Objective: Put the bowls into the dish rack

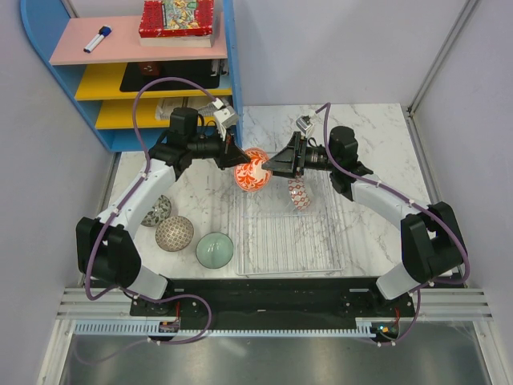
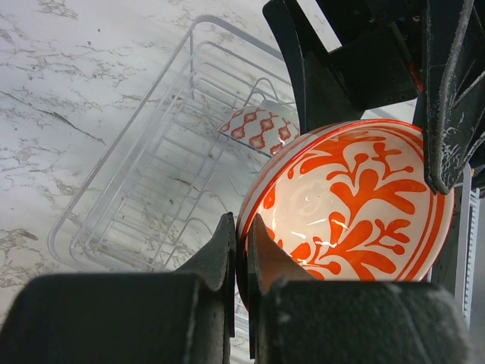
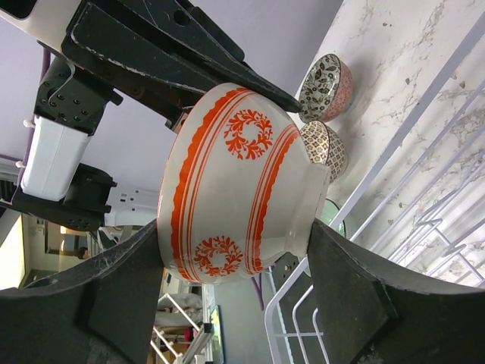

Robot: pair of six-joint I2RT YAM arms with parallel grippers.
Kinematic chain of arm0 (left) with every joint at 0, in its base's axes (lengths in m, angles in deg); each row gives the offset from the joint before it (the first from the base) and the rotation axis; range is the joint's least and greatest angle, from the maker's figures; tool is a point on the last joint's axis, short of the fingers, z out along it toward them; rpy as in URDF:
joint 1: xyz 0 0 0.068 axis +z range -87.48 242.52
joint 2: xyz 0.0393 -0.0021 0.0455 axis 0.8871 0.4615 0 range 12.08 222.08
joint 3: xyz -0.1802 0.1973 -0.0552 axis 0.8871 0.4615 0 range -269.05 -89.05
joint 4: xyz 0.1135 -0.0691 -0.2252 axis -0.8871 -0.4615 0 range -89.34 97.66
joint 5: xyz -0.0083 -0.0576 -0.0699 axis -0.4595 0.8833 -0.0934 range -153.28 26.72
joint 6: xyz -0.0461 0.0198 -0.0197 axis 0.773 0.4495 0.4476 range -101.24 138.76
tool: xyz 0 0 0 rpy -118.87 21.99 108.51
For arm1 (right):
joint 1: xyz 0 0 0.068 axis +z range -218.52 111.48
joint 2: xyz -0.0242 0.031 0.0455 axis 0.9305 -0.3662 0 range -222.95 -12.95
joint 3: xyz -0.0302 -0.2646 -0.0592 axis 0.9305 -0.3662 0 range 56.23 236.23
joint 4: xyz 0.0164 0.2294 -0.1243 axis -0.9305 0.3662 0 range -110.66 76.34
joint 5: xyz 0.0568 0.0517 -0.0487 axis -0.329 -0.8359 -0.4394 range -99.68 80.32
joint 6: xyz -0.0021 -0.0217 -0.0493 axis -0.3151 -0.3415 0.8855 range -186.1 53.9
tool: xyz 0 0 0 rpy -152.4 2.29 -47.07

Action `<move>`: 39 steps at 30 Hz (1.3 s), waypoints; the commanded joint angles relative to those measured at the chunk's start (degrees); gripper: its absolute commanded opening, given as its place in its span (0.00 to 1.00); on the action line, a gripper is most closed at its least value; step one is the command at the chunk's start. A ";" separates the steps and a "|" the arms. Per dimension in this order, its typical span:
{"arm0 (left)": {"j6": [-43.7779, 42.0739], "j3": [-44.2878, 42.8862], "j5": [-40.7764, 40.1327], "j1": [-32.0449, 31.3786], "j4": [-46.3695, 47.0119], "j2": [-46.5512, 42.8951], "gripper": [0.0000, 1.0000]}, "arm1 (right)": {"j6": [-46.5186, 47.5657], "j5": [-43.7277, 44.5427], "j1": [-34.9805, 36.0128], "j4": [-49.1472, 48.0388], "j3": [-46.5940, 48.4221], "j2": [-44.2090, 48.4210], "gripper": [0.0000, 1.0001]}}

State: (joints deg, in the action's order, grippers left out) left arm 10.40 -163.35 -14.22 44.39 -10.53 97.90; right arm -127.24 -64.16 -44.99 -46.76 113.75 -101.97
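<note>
The orange-red floral bowl [image 1: 252, 170] hangs in the air over the far edge of the dish rack [image 1: 288, 241], between both grippers. My left gripper [image 1: 235, 158] is shut on its rim, which shows pinched in the left wrist view [image 2: 242, 236]. My right gripper [image 1: 278, 164] spans the bowl [image 3: 235, 174] from rim to foot, and both fingers touch it. The red-white patterned bowl [image 1: 298, 193] stands on edge in the rack [image 2: 151, 174]. The grey speckled bowl [image 1: 157, 211], brown lattice bowl [image 1: 174, 233] and pale green bowl [image 1: 215, 249] sit on the table to the left of the rack.
A blue shelf unit [image 1: 144, 76] stands at the back left with a marker [image 1: 98, 38] and a red box [image 1: 177, 18] on top. White walls close in the table on both sides.
</note>
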 commanded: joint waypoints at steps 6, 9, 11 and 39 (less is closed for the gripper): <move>2.21 -0.58 0.42 -0.33 4.31 -1.80 0.42 | 3.57 0.86 0.73 1.23 0.58 0.24 0.00; 2.03 -0.40 0.86 -0.24 4.31 -1.88 0.61 | 6.02 2.44 0.64 4.30 1.36 0.16 0.00; 1.94 -0.32 0.60 -0.24 4.22 -1.80 0.72 | 6.83 3.06 0.64 5.97 1.81 -0.02 0.00; -1.56 11.80 -5.99 32.19 -5.44 -10.06 1.00 | 45.40 62.36 13.37 47.02 25.18 -0.45 0.00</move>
State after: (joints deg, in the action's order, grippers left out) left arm 11.61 -155.20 -19.95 74.37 -13.85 90.64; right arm -89.43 -17.43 -37.51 -1.08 133.18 -102.08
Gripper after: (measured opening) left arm 0.993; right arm 0.763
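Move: Between the two hands hangs the orange bowl, its middle about 5 cm right and 2 cm back of the left hand. The floral bowl is some 28 cm left, 6 cm back and 18 cm below that hand. From the right hand, the rack spot beside the blue bowl lies roughly 4 cm right, 3 cm ahead and 15 cm down, with the blue bowl itself 12 cm right, level ahead and 14 cm below. Opening wide, the left fingers let go of the orange bowl's rim, then swing about 20 cm left and slightly forward towards the floral bowl, turning counter-clockwise. The right hand keeps its pinch across the bowl, sinks some 4 cm, then carries it 7 cm forward and 4 cm right over the rack, tipping its fingers well downward and turning clockwise. ##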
